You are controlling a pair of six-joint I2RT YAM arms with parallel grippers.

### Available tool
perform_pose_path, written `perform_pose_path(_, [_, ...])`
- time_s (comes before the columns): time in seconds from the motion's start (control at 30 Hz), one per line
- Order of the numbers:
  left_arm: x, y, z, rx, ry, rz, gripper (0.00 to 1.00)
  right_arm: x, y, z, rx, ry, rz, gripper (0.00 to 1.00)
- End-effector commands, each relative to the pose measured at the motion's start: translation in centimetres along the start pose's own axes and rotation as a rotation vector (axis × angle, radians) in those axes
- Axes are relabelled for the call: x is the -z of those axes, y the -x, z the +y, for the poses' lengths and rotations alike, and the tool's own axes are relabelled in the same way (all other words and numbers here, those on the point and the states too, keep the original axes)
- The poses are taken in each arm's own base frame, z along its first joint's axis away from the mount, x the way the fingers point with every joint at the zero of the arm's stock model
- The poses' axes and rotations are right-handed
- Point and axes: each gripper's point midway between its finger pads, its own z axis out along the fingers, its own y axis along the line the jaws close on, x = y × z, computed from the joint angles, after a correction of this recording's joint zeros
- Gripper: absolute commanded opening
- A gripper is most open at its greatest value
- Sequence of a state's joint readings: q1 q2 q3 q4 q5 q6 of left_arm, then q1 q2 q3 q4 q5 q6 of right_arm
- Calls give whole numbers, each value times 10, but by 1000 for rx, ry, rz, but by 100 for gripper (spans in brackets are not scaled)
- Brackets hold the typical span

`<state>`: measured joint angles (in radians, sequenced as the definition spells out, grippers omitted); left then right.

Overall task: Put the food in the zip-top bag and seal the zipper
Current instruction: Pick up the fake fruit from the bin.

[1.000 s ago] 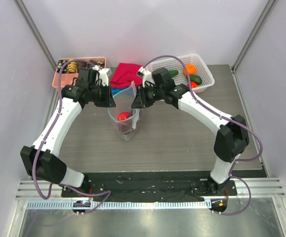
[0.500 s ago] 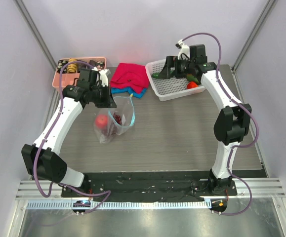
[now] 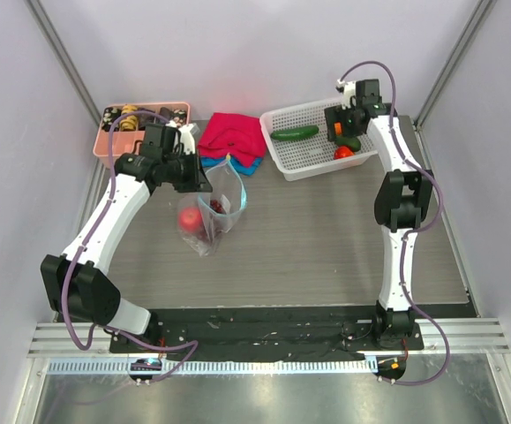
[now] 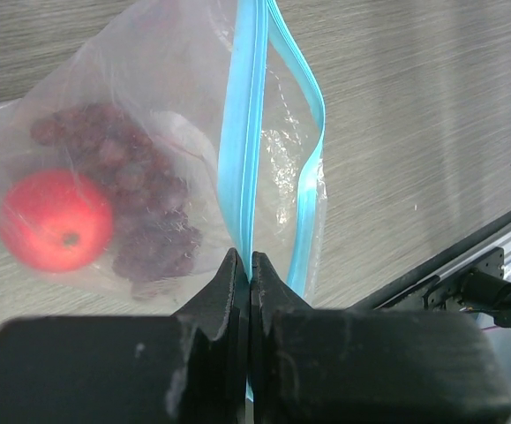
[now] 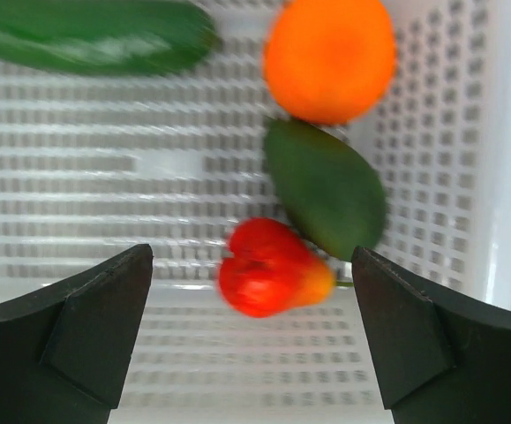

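The clear zip-top bag (image 3: 209, 212) hangs over the table's middle left with a red tomato (image 4: 55, 221) and a dark purple grape bunch (image 4: 131, 203) inside. My left gripper (image 4: 251, 265) is shut on one side of the blue zipper (image 4: 244, 132); the mouth gapes open. Over the white mesh basket (image 5: 105, 177) at the back right, my right gripper (image 5: 252, 265) hovers open and empty. Under it lie a small red pepper (image 5: 268, 269), a green avocado-like piece (image 5: 326, 190), an orange (image 5: 330, 57) and a cucumber (image 5: 96, 35).
A pink divided tray (image 3: 140, 124) of snack pieces sits at the back left. A red cloth (image 3: 231, 132) lies on a blue one between the tray and the white basket (image 3: 317, 159). Slanted frame posts stand at both back corners.
My right gripper has left the bag's mouth, swung back right over the basket and opened wide. The bag, still held by my left gripper, has shifted a little to the left.
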<state>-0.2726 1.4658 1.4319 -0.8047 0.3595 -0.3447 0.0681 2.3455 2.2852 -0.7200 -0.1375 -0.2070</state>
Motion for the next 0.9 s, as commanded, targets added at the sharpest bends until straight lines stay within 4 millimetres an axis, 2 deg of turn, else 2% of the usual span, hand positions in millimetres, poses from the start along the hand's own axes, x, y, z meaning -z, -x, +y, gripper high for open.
perform_pose_path(0.0, [5,13,-9,-7,-41,-54,0,-1,5,-36,95,-109,-17,99])
perform_pose_path(0.1, [5,12,-9,-9,-43,-56,0,-14,3,-44,121,-132,-31,99])
perform_pose_path(0.27, [1,9,-8,-5,-42,-43,0,-33,1,-45,136,-126,-50,98])
perform_pose_path(0.4, [0,7,-7,-3,-41,-35,0,-52,-11,-46,145,-120,-36,98])
perform_pose_path(0.53, [-1,6,-5,-4,-39,-32,0,-62,-21,-47,148,-116,-19,95])
perform_pose_path(0.63, [-2,6,-6,-1,-41,-28,0,-66,-22,-42,149,-100,-20,88])
perform_pose_path(0.73, [-2,7,-6,-3,-42,-30,0,-64,-18,-37,146,-79,-34,76])
perform_pose_path(0.83, [-4,7,-5,-4,-40,-27,0,-56,-7,-33,152,-79,-59,61])
perform_pose_path(0.87, [-4,7,-4,-4,-37,-27,0,-50,2,-33,153,-82,-80,51])
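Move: The avocado lies in the white bin about 4 cm ahead of my open right hand, some 4 cm to the right and 9 cm below. The orange sits about 6 cm beyond the avocado and 2 cm left of it; the red pepper is 5 cm nearer me and 2 cm left; the cucumber lies 18 cm left of the avocado, 3 cm farther out. From my left hand the avocado is roughly 30 cm ahead, 43 cm right, 18 cm below. I bring my open right hand down about 8.5 cm into the bin: first right and down over the avocado, then about 3 cm forward, then steeply down, fingers straddling it between the orange and the pepper. There I start to close, and both fingertips come onto the avocado's sides. My left hand stays put, still pinching the zip-top bag's rim. ##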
